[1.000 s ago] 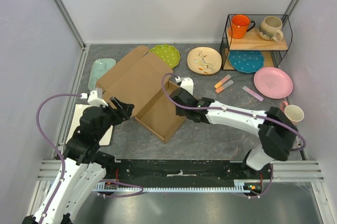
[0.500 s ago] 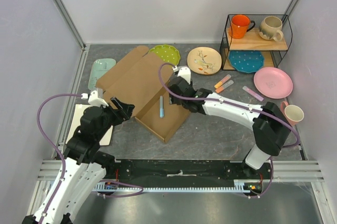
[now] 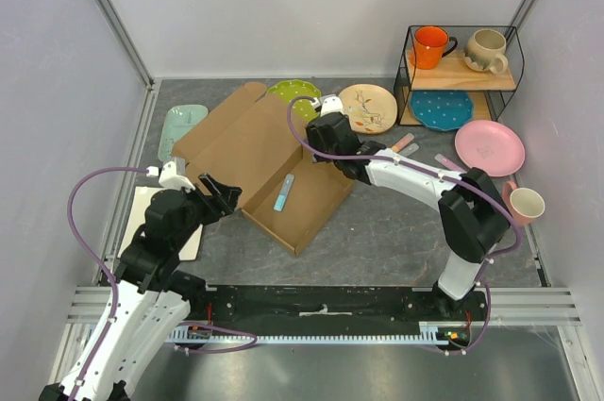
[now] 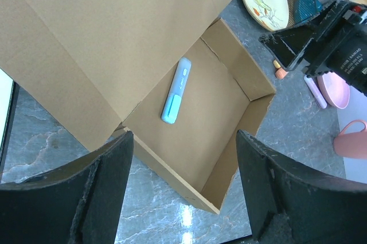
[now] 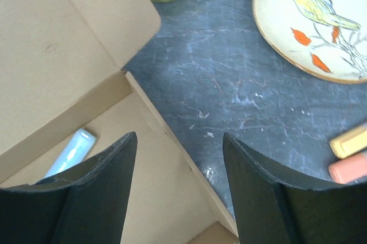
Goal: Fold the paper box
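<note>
The paper box (image 3: 304, 203) is brown cardboard and sits left of the table's middle, its lid flap (image 3: 236, 142) laid open toward the far left. A light blue pen (image 3: 283, 192) lies loose on the box floor, also seen in the left wrist view (image 4: 176, 89) and the right wrist view (image 5: 71, 152). My right gripper (image 3: 319, 148) hovers open and empty over the box's far right wall (image 5: 166, 123). My left gripper (image 3: 225, 195) is open and empty by the box's near left corner, above the front wall (image 4: 172, 166).
A green plate (image 3: 294, 97) and a bird plate (image 3: 366, 107) lie behind the box. Yellow and orange markers (image 5: 348, 155) lie to its right. A wire rack (image 3: 462, 71) holds mugs and a blue plate. A pink plate (image 3: 489, 147), a pink mug (image 3: 525, 203), a white tray (image 3: 142, 203) and a teal dish (image 3: 181, 125) are around.
My right gripper opened and let go of the blue pen, which now lies in the box. The right arm drew back toward the far wall. The left arm stayed still.
</note>
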`<state>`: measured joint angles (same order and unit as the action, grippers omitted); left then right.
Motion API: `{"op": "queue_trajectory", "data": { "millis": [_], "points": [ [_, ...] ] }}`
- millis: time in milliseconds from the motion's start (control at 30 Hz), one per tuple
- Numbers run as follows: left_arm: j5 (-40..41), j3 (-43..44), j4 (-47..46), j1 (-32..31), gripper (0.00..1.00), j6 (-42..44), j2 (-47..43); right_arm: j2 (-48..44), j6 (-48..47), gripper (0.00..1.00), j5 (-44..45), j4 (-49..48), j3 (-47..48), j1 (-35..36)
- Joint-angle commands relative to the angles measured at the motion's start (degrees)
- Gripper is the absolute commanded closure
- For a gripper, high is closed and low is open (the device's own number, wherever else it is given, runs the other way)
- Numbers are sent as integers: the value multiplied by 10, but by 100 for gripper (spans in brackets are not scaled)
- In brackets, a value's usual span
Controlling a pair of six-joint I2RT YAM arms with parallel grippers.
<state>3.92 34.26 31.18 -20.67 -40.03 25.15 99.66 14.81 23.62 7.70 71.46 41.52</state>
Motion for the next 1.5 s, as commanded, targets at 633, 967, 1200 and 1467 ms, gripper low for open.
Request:
{"op": "queue_trajectory", "data": {
  "millis": [633,967,1200,1467],
  "points": [
    [-15,62,-2,-1,22,13,1,81,-47,74,-23,-29,-21,-19],
    [-3,49,-2,-1,22,19,2,-50,24,82,24,-71,-213,-18],
    [7,43,-24,-1,21,22,30,-132,13,83,44,-52,-283,-14],
    [20,64,-52,-1,20,32,125,-156,87,83,46,-30,-322,-14]
  ]
}}
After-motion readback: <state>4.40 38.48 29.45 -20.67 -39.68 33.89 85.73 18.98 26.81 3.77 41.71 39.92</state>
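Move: Almost straight below the right hand, some 9 cm down, is the middle of the open box's far right side wall. Inside the box the blue marker lies about 8 cm back and 10 cm left of the hand, while the raised lid's middle is roughly 19 cm left and 2 cm ahead; the bird plate is about 12 cm ahead and 9 cm right. From the left hand that side wall is some 18 cm ahead, 24 cm right and 15 cm lower. The right hand edges 3 cm left and slightly forward, then sinks about 8 cm onto the box's side wall, tilting a little further down, and closes its open fingers to pinch the wall between them towards its lid end; keeping that pinch low, it pulls the wall some 10 cm back and 11 cm to the right, turning the hand roughly 15 degrees clockwise. The left hand, open and touching nothing, rises about 3 cm, waits, then comes down again while easing 2 cm forward. ##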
